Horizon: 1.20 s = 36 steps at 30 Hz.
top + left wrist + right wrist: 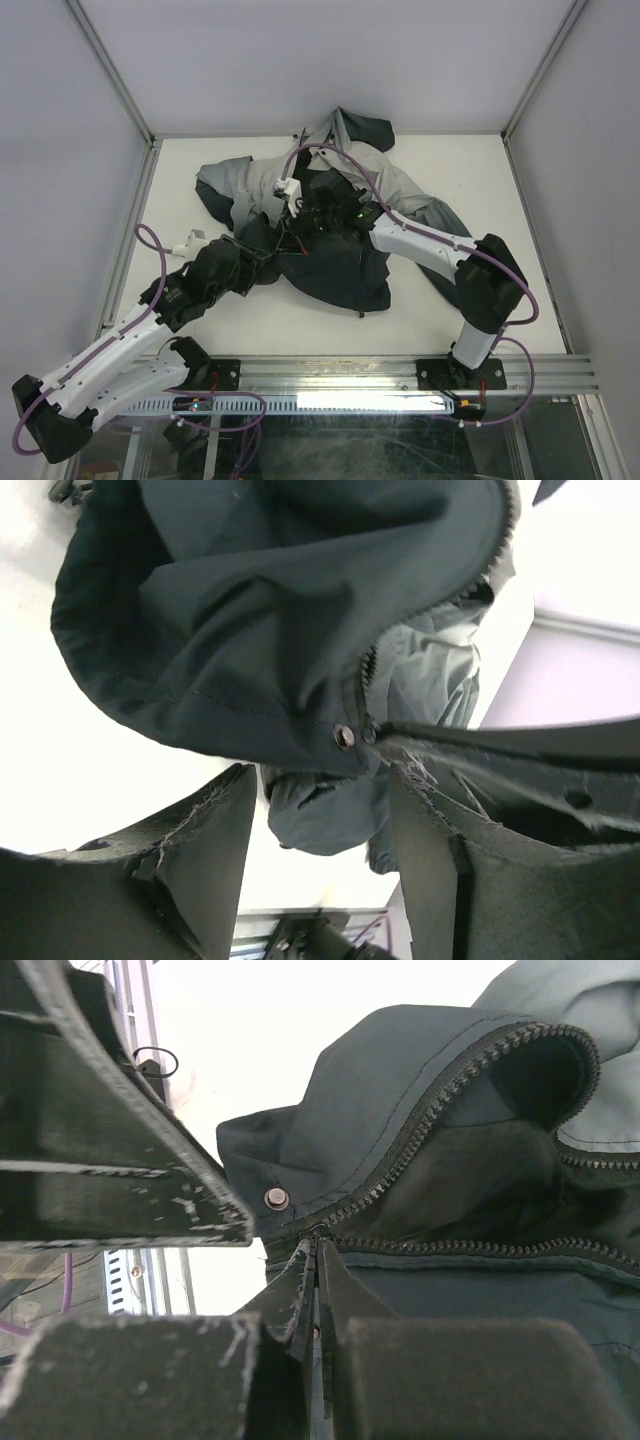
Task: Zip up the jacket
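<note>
The jacket (330, 268) lies crumpled mid-table, light grey at the back and dark teal-black at the front. Its front zipper (450, 1100) stands parted, and its two rows of teeth meet at the bottom hem beside a metal snap (276, 1198). My right gripper (318, 1248) is shut on the zipper pull where the rows meet; in the top view it (300, 228) sits over the dark fabric. My left gripper (320, 780) is open, its fingers (205, 850) wide apart just below the hem and snap (343, 736). It (262, 262) is at the jacket's lower left.
The white table (500, 180) is enclosed by white walls at the back and sides. An aluminium rail (400, 375) with both arm bases runs along the near edge. Purple cables loop from both arms, the right arm's over the jacket.
</note>
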Available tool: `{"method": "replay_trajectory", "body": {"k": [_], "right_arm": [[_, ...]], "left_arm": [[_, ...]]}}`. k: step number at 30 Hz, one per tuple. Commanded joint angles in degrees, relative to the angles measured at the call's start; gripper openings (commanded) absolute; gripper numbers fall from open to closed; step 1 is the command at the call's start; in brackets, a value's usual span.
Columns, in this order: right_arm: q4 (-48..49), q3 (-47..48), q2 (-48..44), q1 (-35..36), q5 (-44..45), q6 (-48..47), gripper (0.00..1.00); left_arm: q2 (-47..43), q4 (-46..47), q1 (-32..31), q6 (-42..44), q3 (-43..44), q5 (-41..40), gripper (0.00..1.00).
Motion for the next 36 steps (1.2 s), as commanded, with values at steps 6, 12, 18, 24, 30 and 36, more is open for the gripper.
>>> {"method": "replay_trajectory", "body": {"k": [6, 12, 18, 24, 30, 36], "right_arm": [[4.5, 0.0, -5.2, 2.3, -2.4, 0.5, 0.00], [4.2, 0.3, -5.2, 3.0, -2.6, 0.5, 0.00], [2.6, 1.4, -4.8, 3.2, -1.2, -0.3, 0.00], [-4.3, 5.7, -3.2, 2.7, 6.5, -3.2, 0.00], [-11.3, 10.9, -0.6, 0.6, 16.1, -3.5, 0.00], [-16.9, 15.9, 3.6, 0.1, 19.1, -4.4, 0.00]], "left_arm": [[-4.2, 11.0, -0.3, -11.3, -7.1, -6.1, 0.48], [-3.7, 12.8, -0.4, -11.2, -7.7, -8.2, 0.38], [-3.6, 16.0, -0.4, -9.5, -8.4, -7.7, 0.10], [-4.8, 15.8, -0.3, -2.6, -7.0, -7.0, 0.00], [-4.2, 15.7, -0.4, 11.7, -3.7, -3.1, 0.00], [-5.3, 14.1, -0.3, 18.2, -1.9, -1.2, 0.00]]}}
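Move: The zip's bottom end, pinched in the right fingertips, lies about 3 cm ahead of the left hand and 3 cm to its right, about level in height. The snap on the jacket's corner is nearer, some 2 cm ahead of the left hand and 1 cm to its right. From the right hand, the zip's bottom end is right at its fingers, with the snap about 1 cm back and 1 cm to the left. Left pinches the zip's bottom end about 2.5 cm forward; right keeps pinch, backs, then goes forward and up. ##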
